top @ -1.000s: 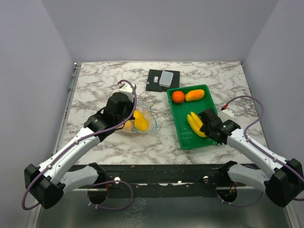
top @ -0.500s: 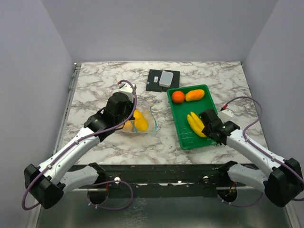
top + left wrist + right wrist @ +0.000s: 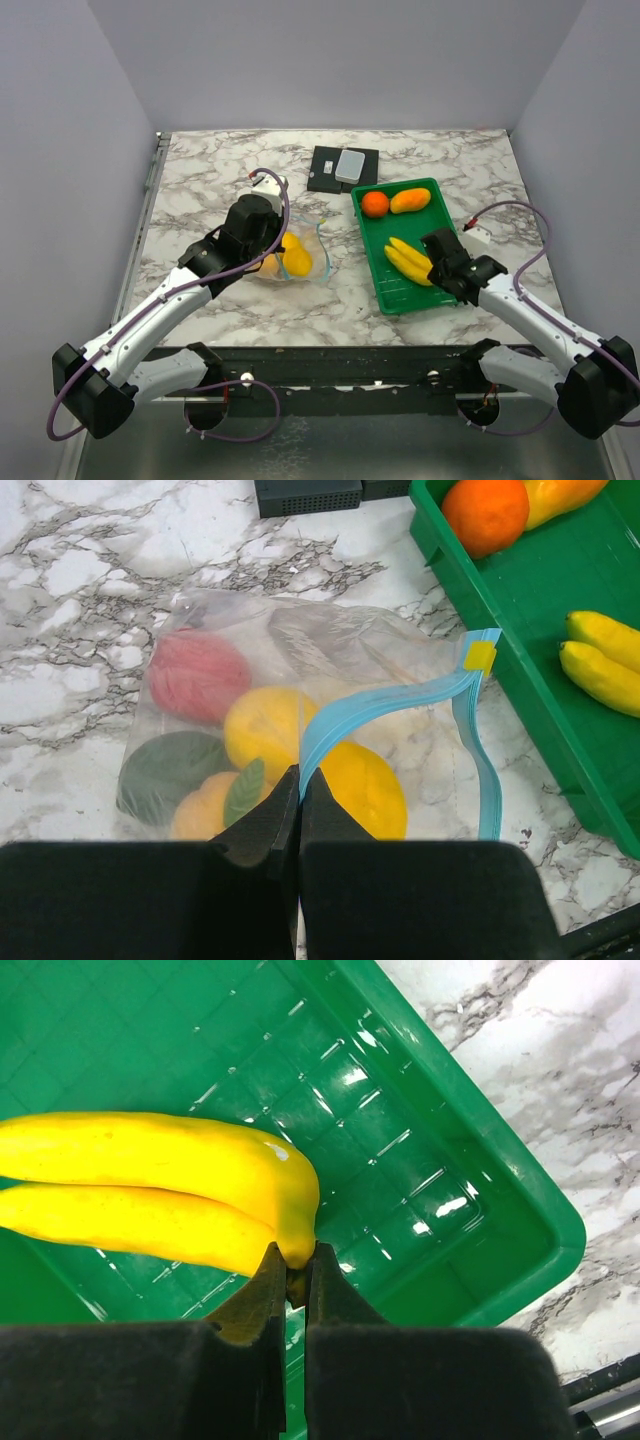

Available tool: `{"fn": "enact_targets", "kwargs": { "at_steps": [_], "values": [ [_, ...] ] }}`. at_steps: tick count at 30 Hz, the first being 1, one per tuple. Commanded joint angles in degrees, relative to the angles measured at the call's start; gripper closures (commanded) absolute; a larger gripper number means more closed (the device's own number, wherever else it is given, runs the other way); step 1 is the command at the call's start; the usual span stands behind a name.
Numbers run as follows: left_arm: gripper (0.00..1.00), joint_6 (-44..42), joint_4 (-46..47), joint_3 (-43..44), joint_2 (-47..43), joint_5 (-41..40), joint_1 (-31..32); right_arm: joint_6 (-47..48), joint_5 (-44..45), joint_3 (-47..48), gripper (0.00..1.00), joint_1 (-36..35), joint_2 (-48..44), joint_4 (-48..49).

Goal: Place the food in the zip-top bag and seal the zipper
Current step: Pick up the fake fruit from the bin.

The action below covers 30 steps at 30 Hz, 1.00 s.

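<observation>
The clear zip-top bag [image 3: 300, 670] lies on the marble table, left of the green tray [image 3: 425, 290]. It holds a red fruit [image 3: 195, 675], a green one [image 3: 170, 770] and yellow and orange ones [image 3: 265, 730]. My left gripper [image 3: 299, 776] is shut on the light-blue zipper strip [image 3: 380, 705] and holds the mouth up. The bag also shows in the top view [image 3: 295, 255]. My right gripper [image 3: 295, 1260] is shut on the stem end of the yellow banana bunch [image 3: 150, 1190] over the tray. In the top view the bananas [image 3: 405, 260] point left from the gripper [image 3: 432, 265].
An orange [image 3: 375, 204] and an orange-yellow fruit [image 3: 410, 200] lie in the tray's far end. A black block with a clear small box [image 3: 343, 168] sits behind the tray. Grey walls stand close on three sides.
The banana bunch has swung from lying along the tray to lying across it, its free end toward the left, held by the right gripper. The left arm and the bag have stayed still.
</observation>
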<state>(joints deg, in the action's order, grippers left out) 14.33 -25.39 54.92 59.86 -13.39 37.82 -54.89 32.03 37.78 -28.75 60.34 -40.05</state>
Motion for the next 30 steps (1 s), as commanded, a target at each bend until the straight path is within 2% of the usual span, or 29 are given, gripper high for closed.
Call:
{"fn": "enact_targets", "kwargs": {
  "at_steps": [1,13,30],
  "values": [
    [1.00,0.6,1.0,-0.4,0.2,0.8,-0.1,3.6,-0.3,2.6,1.00,0.3,-3.4,0.0],
    [1.00,0.6,1.0,-0.3,0.1,0.6,-0.1,15.0,-1.1,11.7,0.99,0.3,-9.6,-2.0],
    [1.00,0.6,0.9,-0.3,-0.2,0.3,-0.1,30.4,-19.7,21.7,0.99,0.1,-12.0,2.0]
  ]
}}
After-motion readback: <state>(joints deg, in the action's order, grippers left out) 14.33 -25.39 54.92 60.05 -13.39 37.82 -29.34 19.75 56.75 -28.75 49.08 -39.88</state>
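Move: My right fingers are already shut on the stem end of the bananas, whose middle lies about 7 cm to the left and 5 cm ahead, roughly level. The mouth of the zip-top bag is some 29 cm to the left, 5 cm ahead and 7 cm up. In the bin the mango lies 20 cm ahead and 7 cm left, the orange 20 cm ahead and 16 cm left. From my left hand the bag's mouth is about 8 cm right, level fore and aft, and 8 cm down. I keep the stem end pinched and pull my right hand up out of the bin, about 16 cm, easing forward a little at first and then drifting some 4 cm left towards the bag. As I rise I turn the wrist about 25 degrees counter-clockwise and tip the fingers up some 20 degrees. My left hand stays put, still pinching the bag's zipper edge. ##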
